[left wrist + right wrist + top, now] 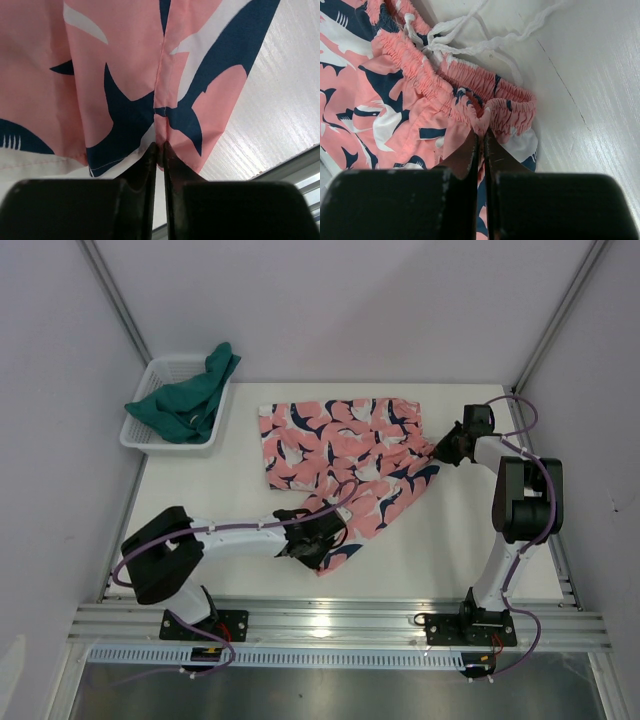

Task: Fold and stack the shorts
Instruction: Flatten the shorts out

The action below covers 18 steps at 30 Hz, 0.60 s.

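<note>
The salmon-pink shark-print shorts (pixel 340 445) lie partly spread in the middle of the white table, one leg trailing toward the front. My left gripper (pixel 325 540) is at that leg's hem. In the left wrist view it (pixel 160 147) is shut on a fold of the pink fabric (pixel 125 75). My right gripper (pixel 445 448) is at the shorts' right end. In the right wrist view it (pixel 481 131) pinches the gathered elastic waistband (pixel 510 102), with the white drawstring (pixel 470 47) loose beyond. The dark teal shorts (pixel 190 400) are bunched in the basket.
The white mesh basket (pixel 165 362) stands at the table's back left corner. Metal frame posts rise at both back corners. An aluminium rail (pixel 340 620) runs along the near edge, holding both arm bases.
</note>
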Motion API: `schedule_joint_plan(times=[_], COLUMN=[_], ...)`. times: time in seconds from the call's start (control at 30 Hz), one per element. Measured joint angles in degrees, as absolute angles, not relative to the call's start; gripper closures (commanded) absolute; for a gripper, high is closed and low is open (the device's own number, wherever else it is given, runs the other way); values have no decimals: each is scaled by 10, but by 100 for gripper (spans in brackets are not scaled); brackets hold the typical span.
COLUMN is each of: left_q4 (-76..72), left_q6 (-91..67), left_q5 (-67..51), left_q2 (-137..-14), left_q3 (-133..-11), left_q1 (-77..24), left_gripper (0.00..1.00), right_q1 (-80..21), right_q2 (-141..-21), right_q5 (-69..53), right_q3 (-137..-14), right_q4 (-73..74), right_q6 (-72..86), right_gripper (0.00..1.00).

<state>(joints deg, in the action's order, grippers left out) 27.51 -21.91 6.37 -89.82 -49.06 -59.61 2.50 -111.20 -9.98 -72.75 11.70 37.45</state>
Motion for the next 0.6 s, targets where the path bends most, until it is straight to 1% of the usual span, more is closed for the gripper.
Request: schedule_joint_plan(times=[0.03,0.07,0.33,0.6], left_q4=[272,271,278,342], left_q6=[-217,-216,-214,-216], left_q5=[62,62,73,116], left_q2=[-904,-905,-899,-830], left_q3=[-491,-491,-492,-531], left_q1=[-596,-596,-596,-596], left_gripper=[98,100,100,100], right_q1=[25,25,27,27], right_q2=[-1111,-1111,-1111,-1106], right_q5=[-100,-100,-100,-99], right_q3=[-728,-728,-727,-726], right_q4=[117,117,117,123], right_q6=[375,375,375,374], right_gripper=[100,100,100,100])
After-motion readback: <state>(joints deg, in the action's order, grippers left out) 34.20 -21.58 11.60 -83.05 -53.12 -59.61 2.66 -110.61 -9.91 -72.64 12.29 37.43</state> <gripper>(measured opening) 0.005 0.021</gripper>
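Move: The near leg's hem corner lies right at the left fingertips, about 1 cm below the hand point on the table. From this hand, the middle of the shorts' body is some 31 cm ahead and 5 cm right, and the other leg's outer corner about 20 cm ahead and 12 cm left. The waistband corner is already in the right hand's grip; from that hand the near hem corner is about 29 cm back, 26 cm left and 4 cm lower. Almost still at first, down at the cloth, the left fingers close from slightly open to fully shut and pinch the near leg's hem corner; then the hand rises about 5 cm, drifting a little forward and tipping its fingers some 5 degrees forward, the cloth held in the tips. The right hand stays in place and keeps its grip on the waistband corner. ##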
